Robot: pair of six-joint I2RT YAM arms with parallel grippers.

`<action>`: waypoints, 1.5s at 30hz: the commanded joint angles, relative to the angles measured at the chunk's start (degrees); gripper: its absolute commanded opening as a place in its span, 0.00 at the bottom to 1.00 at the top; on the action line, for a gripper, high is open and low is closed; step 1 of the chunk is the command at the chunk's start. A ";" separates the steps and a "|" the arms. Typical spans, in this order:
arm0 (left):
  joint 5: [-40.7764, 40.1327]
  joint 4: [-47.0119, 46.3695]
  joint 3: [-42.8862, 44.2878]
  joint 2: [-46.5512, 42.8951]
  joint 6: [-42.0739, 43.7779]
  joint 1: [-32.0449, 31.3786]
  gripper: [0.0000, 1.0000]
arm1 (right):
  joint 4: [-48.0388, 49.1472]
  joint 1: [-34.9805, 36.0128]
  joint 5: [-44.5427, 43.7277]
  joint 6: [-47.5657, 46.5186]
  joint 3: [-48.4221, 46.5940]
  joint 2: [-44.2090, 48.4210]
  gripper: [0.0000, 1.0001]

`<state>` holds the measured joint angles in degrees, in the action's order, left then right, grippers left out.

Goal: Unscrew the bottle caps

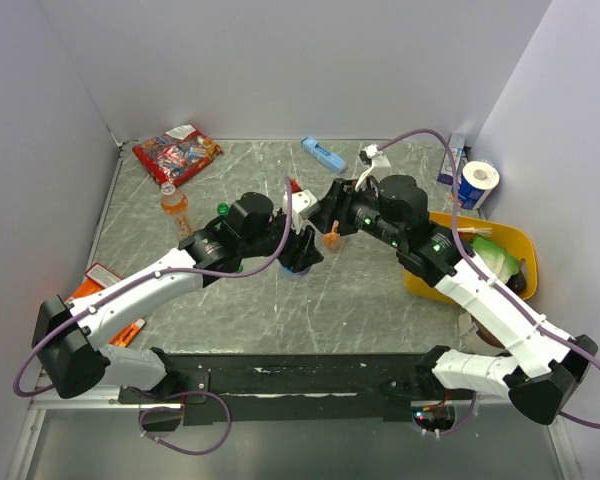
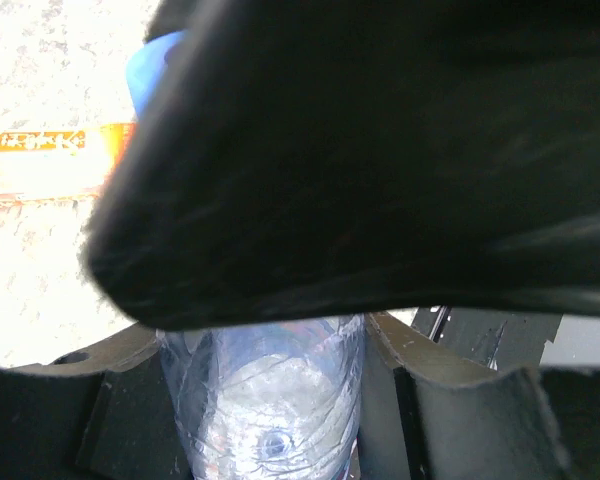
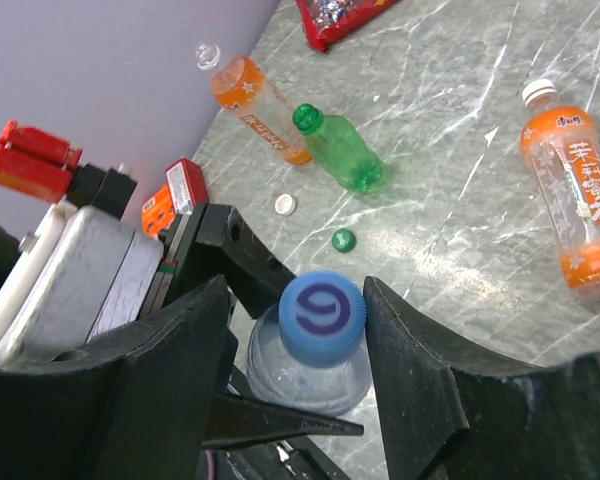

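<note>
My left gripper is shut on the body of the clear bottle, which is held upright in the air above mid-table. Its blue cap sits between the fingers of my right gripper. The right finger touches the cap's side, while a gap shows at the left finger. On the table lie an orange bottle and an uncapped green bottle. A green cap and a white cap rest near them. Another orange bottle with a white cap lies to the right.
A red snack bag and a flat blue box lie at the back. A yellow bin with items stands on the right, with a white roll behind it. An orange-red box sits by the left wall.
</note>
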<state>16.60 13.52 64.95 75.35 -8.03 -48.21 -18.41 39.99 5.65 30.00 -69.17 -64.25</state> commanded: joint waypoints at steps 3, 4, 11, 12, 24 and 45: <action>-0.69 -0.51 1.41 -1.08 1.00 -0.75 0.51 | 4.26 0.27 1.91 0.50 -2.11 -0.09 0.62; -0.61 -0.51 1.50 -1.08 1.00 -0.75 0.51 | 4.35 0.35 2.08 0.50 -1.94 0.00 0.61; 1.06 -1.30 1.06 -1.79 0.47 -0.75 0.51 | 4.53 0.35 2.26 0.24 -0.71 0.09 0.48; 1.50 -1.39 0.97 -2.05 0.47 -0.75 0.51 | 4.53 0.35 2.43 0.32 -0.53 0.18 0.44; 17.22 -1.03 1.59 -1.18 2.15 -0.14 0.51 | 8.92 -6.41 12.62 -0.20 2.98 3.42 0.20; 15.24 -6.84 -2.46 -14.52 0.21 15.59 0.50 | -4.71 -13.62 3.57 -9.70 5.09 13.72 0.20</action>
<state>35.81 12.21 62.57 66.74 -7.11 -37.80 -21.85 26.68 11.09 22.22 -65.87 -50.19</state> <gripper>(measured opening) 0.537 0.424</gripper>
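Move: The blue bottle's cap sits between the right hand's open fingertips, within about 1 cm of the hand point. From the left hand, which already holds that bottle by its body, the cap is some 8 cm up, 4 cm ahead and 2 cm right. Lying roughly 25 cm below the right hand are the orange bottle, about 11 cm ahead, and the green bottle, 8 cm ahead and 24 cm left. Staying almost in place at first, the right hand closes its fingers on the blue cap, then carries it off to the right by about 8 cm and up some 3 or 4 cm, tipping up slightly. The left hand, keeping its grip on the bottle, draws back about 5 cm while turning some 15 degrees clockwise, then swings forward again, left and up. ##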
